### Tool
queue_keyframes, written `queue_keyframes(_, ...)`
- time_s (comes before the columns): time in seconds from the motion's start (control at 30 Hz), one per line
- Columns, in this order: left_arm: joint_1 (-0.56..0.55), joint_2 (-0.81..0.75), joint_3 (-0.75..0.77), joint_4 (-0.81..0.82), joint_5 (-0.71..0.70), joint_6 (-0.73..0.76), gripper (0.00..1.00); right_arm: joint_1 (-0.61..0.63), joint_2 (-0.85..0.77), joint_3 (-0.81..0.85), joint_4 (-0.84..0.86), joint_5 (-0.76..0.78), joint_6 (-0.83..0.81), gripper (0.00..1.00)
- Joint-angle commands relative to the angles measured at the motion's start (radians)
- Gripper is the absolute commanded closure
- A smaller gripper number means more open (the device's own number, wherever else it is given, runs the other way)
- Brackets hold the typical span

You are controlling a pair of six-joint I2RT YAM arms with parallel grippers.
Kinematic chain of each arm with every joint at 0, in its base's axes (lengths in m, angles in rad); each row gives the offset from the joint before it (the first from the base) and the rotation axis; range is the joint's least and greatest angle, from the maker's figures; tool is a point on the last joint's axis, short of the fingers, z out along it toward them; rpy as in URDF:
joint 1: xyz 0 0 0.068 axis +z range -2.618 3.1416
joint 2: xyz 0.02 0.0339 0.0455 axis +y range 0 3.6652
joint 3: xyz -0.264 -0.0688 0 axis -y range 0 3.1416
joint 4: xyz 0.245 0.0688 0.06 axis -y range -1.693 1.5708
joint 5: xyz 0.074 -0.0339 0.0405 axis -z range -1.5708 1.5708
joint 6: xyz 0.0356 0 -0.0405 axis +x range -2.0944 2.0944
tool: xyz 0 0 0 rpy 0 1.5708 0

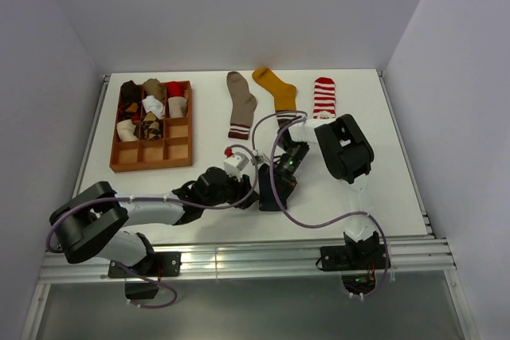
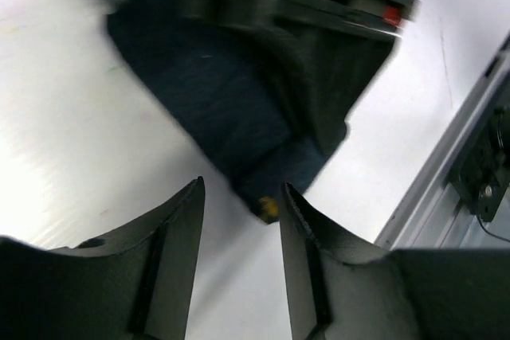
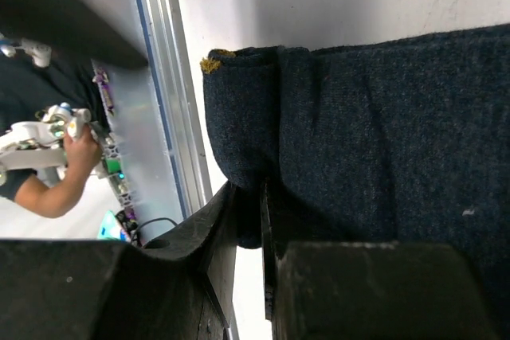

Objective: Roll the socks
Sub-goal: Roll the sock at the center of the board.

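A navy sock [image 2: 231, 109] lies on the white table between my two arms, with a small yellow patch at its tip [image 2: 269, 208]. My right gripper [image 3: 249, 212] is shut on a fold at the edge of this navy sock [image 3: 374, 133]. My left gripper [image 2: 241, 197] stands open just short of the sock's tip, with nothing between its fingers. From above, the navy sock [image 1: 268, 199] is a dark patch between the left gripper [image 1: 243, 189] and the right gripper [image 1: 280, 182]. A taupe sock [image 1: 239, 103], a mustard sock [image 1: 277, 93] and a red-white striped sock [image 1: 323, 98] lie flat at the back.
A wooden grid tray [image 1: 118, 158] at the back left holds several rolled socks in its far compartments. A metal rail [image 1: 239, 256] runs along the table's near edge. White walls enclose the table on three sides.
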Motion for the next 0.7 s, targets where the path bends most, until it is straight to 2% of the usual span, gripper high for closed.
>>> queue_keyframes(0.0,-0.063,0.057,0.071,0.077,-0.041,0.087,0.52,-0.007,0.040,0.037,-0.009,0.033,0.006,0.81)
queue_keyframes(0.3,-0.132,0.247,0.175,0.131,-0.001,0.108,0.51,-0.019,0.068,0.067,-0.056,0.018,-0.005,0.81)
queue_keyframes(0.67,-0.139,0.281,0.160,0.111,-0.006,0.104,0.55,-0.042,0.065,0.067,-0.040,0.039,0.012,0.81)
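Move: The dark sock I'm rolling lies with its middle about 7 cm to the right of my left hand, level with it fore and aft and some 4 cm below. My right fingers already grip its near end, its middle about 2 cm ahead of them. From my left hand, the grey-brown sock lies some 28 cm ahead and 4 cm left, and the mustard sock about 30 cm ahead and 9 cm right. I keep the near end of the dark sock pinched in my right hand, staying in place, while my left hand sweeps about 6 cm to the right towards it, drifting slightly back, then sinks some 2.5 cm beside the right fingers. My left wrist turns about 10 degrees clockwise, and its half-open fingers end astride the rolled end without closing. ##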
